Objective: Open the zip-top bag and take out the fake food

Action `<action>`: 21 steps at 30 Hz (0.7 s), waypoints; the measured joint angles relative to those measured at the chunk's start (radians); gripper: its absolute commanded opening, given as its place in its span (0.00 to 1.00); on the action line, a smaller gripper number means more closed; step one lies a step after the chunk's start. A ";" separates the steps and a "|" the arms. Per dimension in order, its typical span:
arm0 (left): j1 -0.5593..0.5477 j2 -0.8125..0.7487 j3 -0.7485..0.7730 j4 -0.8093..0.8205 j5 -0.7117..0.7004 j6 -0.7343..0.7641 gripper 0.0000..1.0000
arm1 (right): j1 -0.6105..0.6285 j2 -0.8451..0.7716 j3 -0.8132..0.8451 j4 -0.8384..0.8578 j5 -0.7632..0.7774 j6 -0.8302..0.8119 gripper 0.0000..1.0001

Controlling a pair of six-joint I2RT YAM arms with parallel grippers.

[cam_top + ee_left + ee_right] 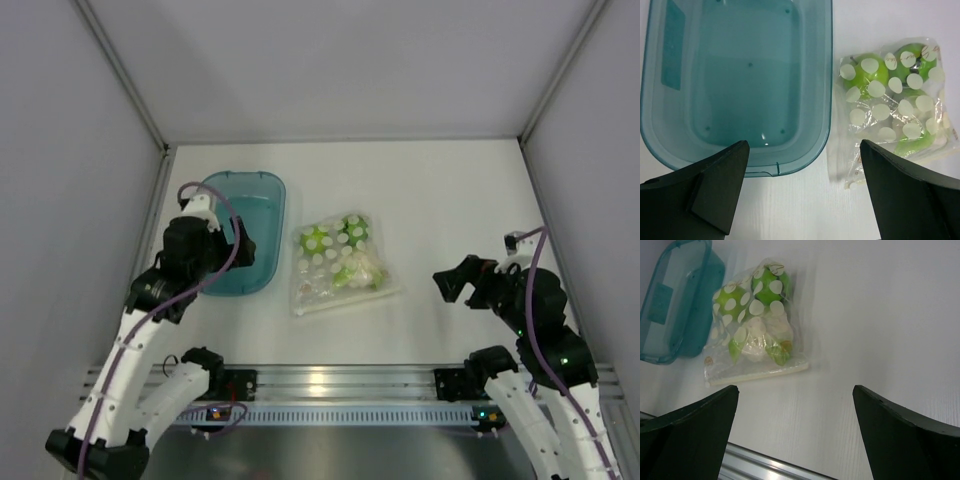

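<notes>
The zip-top bag (340, 262) lies flat in the middle of the white table, clear plastic with pale dots, its strip edge toward me. Inside it is the fake food: two green balls (316, 240) (352, 231) and a white-and-green leafy lump (364, 264). The left wrist view has the bag (895, 115) at its right, and the right wrist view has the bag (755, 335) at its upper left. My left gripper (238, 258) (804, 147) hovers open over the tub's near right corner, left of the bag. My right gripper (455, 282) (795, 389) stands open and holds nothing, well right of the bag.
A teal plastic tub (245, 215) (740, 75) (670, 305) with nothing in it sits just left of the bag. An aluminium rail (330, 380) (770, 467) runs along the near table edge. Grey walls close in the left, right and back.
</notes>
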 measured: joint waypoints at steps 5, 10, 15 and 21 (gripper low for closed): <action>-0.132 0.222 0.119 -0.016 -0.063 -0.001 0.99 | 0.000 0.000 -0.003 0.002 -0.007 0.000 0.99; -0.465 0.372 0.224 -0.023 -0.241 -0.017 0.99 | 0.000 -0.003 -0.003 0.005 -0.008 0.002 0.99; -0.812 0.555 0.267 -0.021 -0.419 0.004 0.99 | 0.000 -0.026 -0.003 0.005 -0.008 0.003 1.00; -1.061 0.860 0.272 -0.023 -0.613 0.035 0.98 | 0.000 -0.033 0.004 -0.002 -0.004 0.000 0.99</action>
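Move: The bag's zip edge, the side nearest the bases, has its middle roughly 21 cm to the left hand's right, 5 cm back and 20 cm below. The fake food inside lies about 21 cm right and 3 cm ahead; the teal tray's middle is some 10 cm ahead and 3 cm left, both about 19 cm down. From the right hand, that zip middle is around 18 cm left, 2 cm ahead and 20 cm below. Towards the bag's zip edge the left hand swings fast to its right, about 23 cm, leaving the tray's near corner; after nudging forward it draws back some 7 cm net and drops 11 cm, mostly late. The wrist rolls its left side up about 45 degrees and turns clockwise, fingers staying wide open, no contact to be seen. ##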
